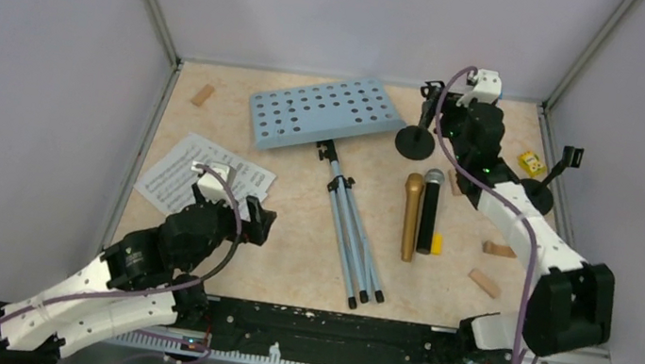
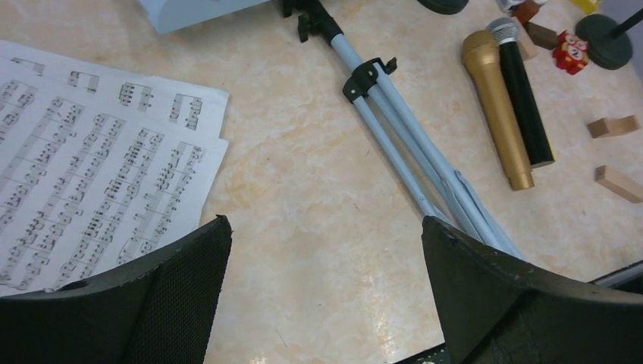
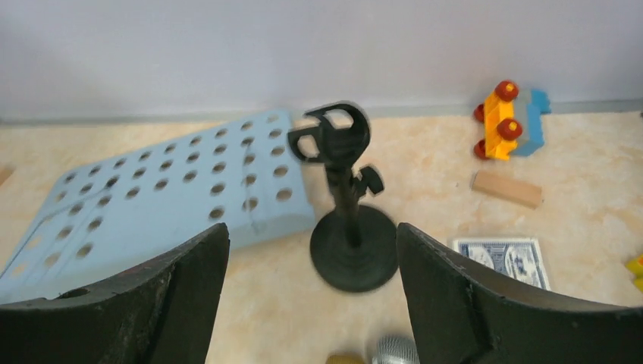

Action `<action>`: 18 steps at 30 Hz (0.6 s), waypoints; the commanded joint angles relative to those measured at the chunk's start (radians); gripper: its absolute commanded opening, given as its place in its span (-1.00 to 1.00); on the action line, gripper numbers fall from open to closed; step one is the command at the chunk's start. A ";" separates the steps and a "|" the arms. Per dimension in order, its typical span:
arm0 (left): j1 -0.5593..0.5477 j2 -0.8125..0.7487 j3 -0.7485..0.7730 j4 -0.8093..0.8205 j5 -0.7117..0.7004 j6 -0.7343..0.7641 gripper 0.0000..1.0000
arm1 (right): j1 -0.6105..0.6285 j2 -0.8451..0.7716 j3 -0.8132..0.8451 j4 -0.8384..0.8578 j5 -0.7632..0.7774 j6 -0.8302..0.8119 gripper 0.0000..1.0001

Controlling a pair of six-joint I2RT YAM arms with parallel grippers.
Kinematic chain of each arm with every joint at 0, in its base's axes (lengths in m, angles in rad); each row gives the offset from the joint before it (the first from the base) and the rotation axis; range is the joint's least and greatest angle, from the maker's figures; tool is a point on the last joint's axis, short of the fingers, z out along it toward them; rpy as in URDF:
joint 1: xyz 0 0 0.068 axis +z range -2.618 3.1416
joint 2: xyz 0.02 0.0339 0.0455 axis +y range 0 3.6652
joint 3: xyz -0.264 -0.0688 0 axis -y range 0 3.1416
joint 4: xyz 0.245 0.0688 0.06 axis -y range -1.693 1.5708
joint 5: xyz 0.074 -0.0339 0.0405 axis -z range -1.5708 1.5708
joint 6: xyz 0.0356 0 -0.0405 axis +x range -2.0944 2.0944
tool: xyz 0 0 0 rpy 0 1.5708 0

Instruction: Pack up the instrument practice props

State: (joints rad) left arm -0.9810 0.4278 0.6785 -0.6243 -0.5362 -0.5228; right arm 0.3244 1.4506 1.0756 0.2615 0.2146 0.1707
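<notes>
The light blue music desk [image 1: 324, 111] lies flat at the back, its light blue tripod legs [image 1: 351, 234] stretching toward me. White music sheets [image 1: 196, 174] lie at the left. A gold microphone [image 1: 410, 215] and a black microphone [image 1: 429, 211] lie side by side. One black mic holder [image 3: 350, 227] stands upright just beyond the fingertips of my right gripper [image 3: 311, 227], which is open and holds nothing. A second mic holder [image 1: 541, 189] stands at the far right. My left gripper [image 2: 326, 221] hangs open over bare table between the music sheets [image 2: 98, 167] and the tripod legs [image 2: 425, 159].
Wooden blocks [image 1: 203, 95] [image 1: 498, 249] [image 1: 484, 282] are scattered about. A yellow toy [image 1: 531, 162] sits at the back right. A yellow and blue toy car [image 3: 509, 120], a block [image 3: 506, 189] and a box of playing cards [image 3: 500, 256] lie right of the holder. Walls close three sides.
</notes>
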 commanded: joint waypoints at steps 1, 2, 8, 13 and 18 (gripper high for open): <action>0.001 0.095 0.107 -0.093 -0.071 -0.020 0.97 | 0.008 -0.152 0.065 -0.559 -0.304 -0.012 0.59; 0.002 0.119 0.125 -0.114 -0.077 -0.022 0.97 | 0.008 -0.193 0.083 -0.649 -0.366 -0.035 0.60; 0.001 0.171 0.167 -0.111 -0.092 0.051 0.97 | 0.009 -0.448 0.023 -0.860 -0.434 0.003 0.62; 0.001 0.098 0.109 -0.058 -0.122 0.082 0.97 | 0.009 -0.659 -0.091 -0.864 -0.350 0.008 0.63; -0.001 0.028 0.066 -0.057 -0.162 0.020 0.97 | 0.008 -0.823 -0.210 -0.819 -0.183 -0.012 0.66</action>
State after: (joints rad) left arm -0.9810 0.4892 0.7692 -0.7101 -0.6380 -0.4698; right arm 0.3271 0.7059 0.9360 -0.5667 -0.1024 0.1673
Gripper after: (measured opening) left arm 0.987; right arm 0.823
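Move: The right hand has already let go of the microphone stand, whose middle is about 13 cm ahead, 2 cm to its right and some 17 cm below. The gold microphone lies about 8 cm back, 1 cm right, with the black one 6 cm back, 5 cm right, both 25 cm down; the card deck is 13 cm ahead, 17 cm right, 26 cm down. From the left hand, that stand is roughly 42 cm ahead, 30 cm right and 12 cm below. The empty right hand pulls quickly back about 22 cm, away from the microphone stand and high above the two microphones, bowing slightly left before swinging back right, while it stays nearly level in height and its fingers stay wide open. On the way the wrist turns some 20 degrees counter-clockwise and tips its fingers down, easing to about 15 degrees at the end, and the open left hand drifts about 2 cm left and 1 cm up over the bare table, touching nothing. ##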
